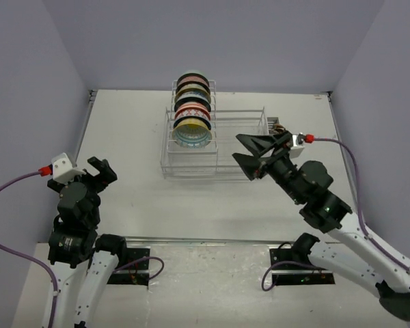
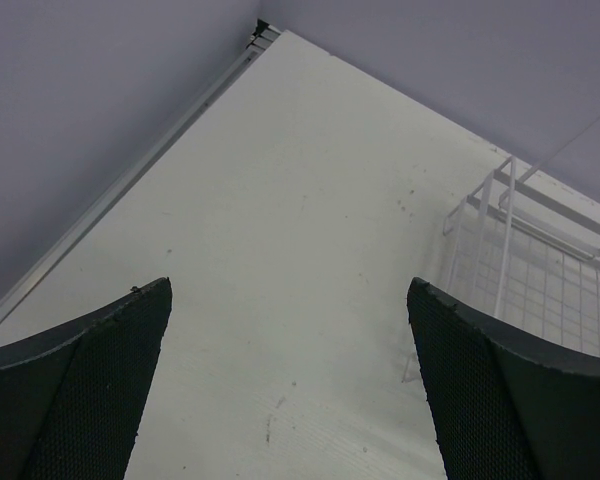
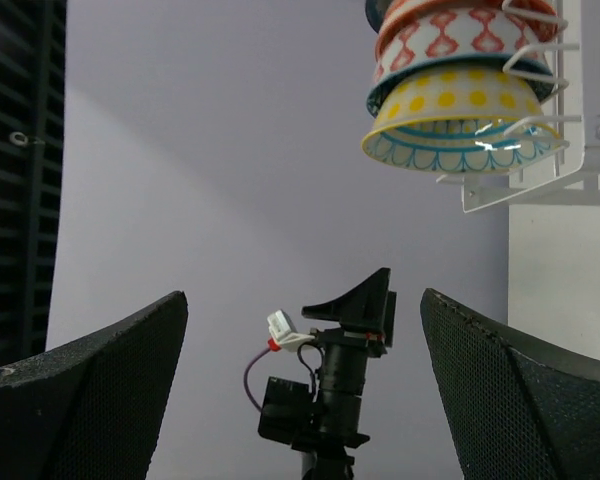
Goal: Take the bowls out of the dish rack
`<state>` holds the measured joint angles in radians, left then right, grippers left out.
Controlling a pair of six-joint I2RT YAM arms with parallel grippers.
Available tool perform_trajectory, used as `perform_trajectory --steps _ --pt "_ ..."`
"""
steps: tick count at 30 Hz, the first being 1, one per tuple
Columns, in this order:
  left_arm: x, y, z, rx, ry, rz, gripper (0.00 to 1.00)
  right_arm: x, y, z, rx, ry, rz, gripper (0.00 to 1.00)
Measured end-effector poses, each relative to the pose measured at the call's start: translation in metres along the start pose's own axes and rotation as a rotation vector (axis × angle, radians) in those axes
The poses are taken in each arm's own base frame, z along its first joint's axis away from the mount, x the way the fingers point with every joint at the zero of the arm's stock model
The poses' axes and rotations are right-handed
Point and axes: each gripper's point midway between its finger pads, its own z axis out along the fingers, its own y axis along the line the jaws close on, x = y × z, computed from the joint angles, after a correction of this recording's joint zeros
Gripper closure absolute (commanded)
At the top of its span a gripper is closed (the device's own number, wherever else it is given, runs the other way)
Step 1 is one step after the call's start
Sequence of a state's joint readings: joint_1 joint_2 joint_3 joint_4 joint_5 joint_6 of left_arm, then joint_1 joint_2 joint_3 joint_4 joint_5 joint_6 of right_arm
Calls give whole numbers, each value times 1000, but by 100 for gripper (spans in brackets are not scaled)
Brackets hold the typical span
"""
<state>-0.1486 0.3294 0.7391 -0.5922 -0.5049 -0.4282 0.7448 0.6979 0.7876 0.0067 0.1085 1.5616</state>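
Several bowls [image 1: 192,109] stand on edge in a row in the left part of the dish rack [image 1: 239,133], at the back middle of the table. The nearest bowl [image 1: 192,131] has a yellow rim and a blue-white inside. In the right wrist view the bowls [image 3: 460,110] show yellow-dotted and red-patterned outsides behind the rack's wires [image 3: 570,150]. My right gripper [image 1: 237,148] is open and empty, over the rack's right front part and pointing left. My left gripper [image 1: 104,171] is open and empty, well to the rack's left. Its wrist view shows the fingers [image 2: 100,360] over bare table, with the rack's corner [image 2: 540,260] at right.
Grey-violet walls close the white table [image 1: 137,198] on the left, back and right. The rack's right half [image 1: 249,119] holds no bowls. The left arm [image 3: 340,400] appears between my right gripper's fingers [image 3: 520,390], far off.
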Motion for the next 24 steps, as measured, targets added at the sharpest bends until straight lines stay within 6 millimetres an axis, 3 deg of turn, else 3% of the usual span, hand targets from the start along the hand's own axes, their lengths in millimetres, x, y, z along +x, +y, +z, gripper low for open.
perform_trajectory --steps 6,10,17,24 --pt "3 -1 2 1 13 6 0 47 -24 59 123 -27 15 5" --pt "4 -3 2 12 20 8 0 60 -34 94 181 -106 36 7" --pt "5 -5 2 25 25 7 0 58 -41 130 222 -233 85 16" --pt "9 -8 3 40 33 8 0 47 -49 148 276 -346 70 26"
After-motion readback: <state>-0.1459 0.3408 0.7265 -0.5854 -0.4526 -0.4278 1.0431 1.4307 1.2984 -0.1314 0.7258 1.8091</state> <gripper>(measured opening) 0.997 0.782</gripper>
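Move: The yellow-dotted bowl, nearest of the row in the dish rack, lies about 15 cm ahead of the right hand, 15 cm to its left and 11 cm below. The red-patterned bowl is right behind it, some 3 cm farther out; the cutlery holder stands about 15 cm ahead and 20 cm to the hand's right, 13 cm lower. From the left hand the yellow-dotted bowl is roughly 16 cm ahead, 26 cm right, about level in height. Towards the yellow-dotted bowl's near rim the right hand sweeps fast to the left, about 13 cm, the sideways part dying away while it carries on forward some 10 cm and sinks a little. The wrist swings roughly 20 degrees clockwise and tips down about 15, the empty fingers narrowing from wide open to about three quarters; they come close, contact can't be seen. ##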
